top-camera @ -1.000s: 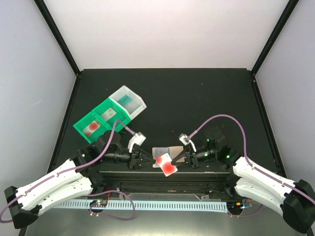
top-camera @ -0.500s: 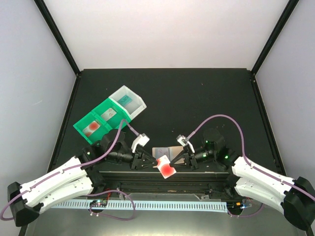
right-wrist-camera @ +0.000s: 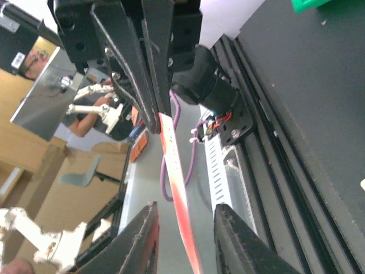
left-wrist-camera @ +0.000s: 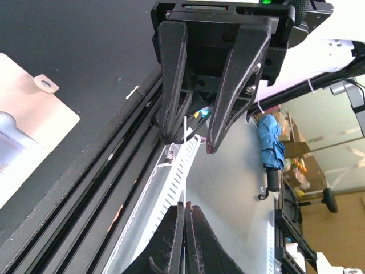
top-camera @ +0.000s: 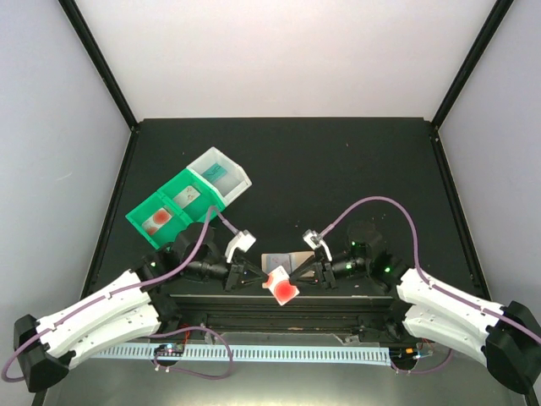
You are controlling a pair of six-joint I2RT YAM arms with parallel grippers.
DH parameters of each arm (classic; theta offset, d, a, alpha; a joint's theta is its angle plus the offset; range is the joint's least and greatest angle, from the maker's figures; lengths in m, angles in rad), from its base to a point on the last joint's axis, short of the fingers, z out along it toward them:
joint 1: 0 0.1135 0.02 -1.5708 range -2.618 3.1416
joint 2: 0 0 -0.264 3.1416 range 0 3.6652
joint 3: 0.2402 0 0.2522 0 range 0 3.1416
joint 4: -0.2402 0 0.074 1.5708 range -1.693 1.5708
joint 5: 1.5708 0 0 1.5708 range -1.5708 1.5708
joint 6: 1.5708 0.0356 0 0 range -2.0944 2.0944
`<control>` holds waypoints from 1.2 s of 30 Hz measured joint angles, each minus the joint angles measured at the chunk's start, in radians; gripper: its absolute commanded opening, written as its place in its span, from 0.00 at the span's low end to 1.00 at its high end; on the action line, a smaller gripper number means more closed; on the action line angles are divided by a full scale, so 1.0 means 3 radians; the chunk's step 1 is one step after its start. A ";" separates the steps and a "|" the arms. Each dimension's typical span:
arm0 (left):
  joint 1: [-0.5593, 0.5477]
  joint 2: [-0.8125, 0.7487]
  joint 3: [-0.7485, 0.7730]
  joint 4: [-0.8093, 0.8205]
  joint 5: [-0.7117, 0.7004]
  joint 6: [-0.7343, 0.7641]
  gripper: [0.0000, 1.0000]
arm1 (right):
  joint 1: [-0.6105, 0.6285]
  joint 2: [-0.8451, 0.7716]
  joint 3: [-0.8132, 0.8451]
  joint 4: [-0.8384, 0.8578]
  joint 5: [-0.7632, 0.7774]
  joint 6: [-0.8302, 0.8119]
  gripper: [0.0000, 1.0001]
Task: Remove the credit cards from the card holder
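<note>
A white credit card with a red blotch (top-camera: 284, 288) hangs in the air between both grippers, above the table's near edge. My left gripper (top-camera: 264, 277) is shut on its left edge; in the left wrist view (left-wrist-camera: 185, 208) the card shows as a thin white line (left-wrist-camera: 186, 165). My right gripper (top-camera: 303, 273) is open, its fingers apart on either side of the card (right-wrist-camera: 178, 188) in the right wrist view (right-wrist-camera: 185, 208). The card holder (top-camera: 280, 259), peach-tan with a pale blue panel, lies flat just behind the card and also shows in the left wrist view (left-wrist-camera: 34, 111).
A green bin (top-camera: 165, 211) and a joined white bin (top-camera: 226, 176) stand at the back left, holding a teal card (top-camera: 215, 172), a pale card (top-camera: 188, 194) and a red-blotched card (top-camera: 155, 222). A black rail (top-camera: 279, 306) runs along the near edge.
My left gripper moved right and shut on the red-blotched card. The card shifted a little left and my right gripper's fingers now stand apart from it.
</note>
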State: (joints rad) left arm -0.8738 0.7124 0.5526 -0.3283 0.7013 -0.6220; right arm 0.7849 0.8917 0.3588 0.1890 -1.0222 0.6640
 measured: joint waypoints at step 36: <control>0.0187 -0.1197 0.0229 -0.1577 -0.4027 -0.0636 0.02 | 0.0000 -0.0926 0.0100 -0.0562 0.1322 0.0225 1.00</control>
State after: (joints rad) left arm -0.8177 0.3534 0.6212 -0.8013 -0.5068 -0.8127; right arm 0.7849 0.6140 0.3889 0.0204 -0.6254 0.7315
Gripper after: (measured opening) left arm 0.018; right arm 0.999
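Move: The left hand has the red-dotted card shut in its fingers; the green-and-white tray it is bound for lies about 21 cm ahead and 19 cm to its left, some 18 cm down. A card already in the tray's nearest compartment is about 17 cm ahead and 28 cm left of that hand, and the open card holder some 4 cm ahead and 6 cm right. From the right hand, the card holder is about 4 cm ahead, 3 cm left and 17 cm below. Keeping its pinch on the card, the left hand carries it away from the right hand towards the tray, sweeping some 20 cm to the left and forward at nearly level height, while the wrist swings about 70 degrees counter-clockwise so the fingers end up pointing forward and to the right. The right fingers go on opening to full width and let go of the card, that hand easing about 5 cm forward, then rising a few centimetres above the card holder and turning some 20 degrees clockwise. ##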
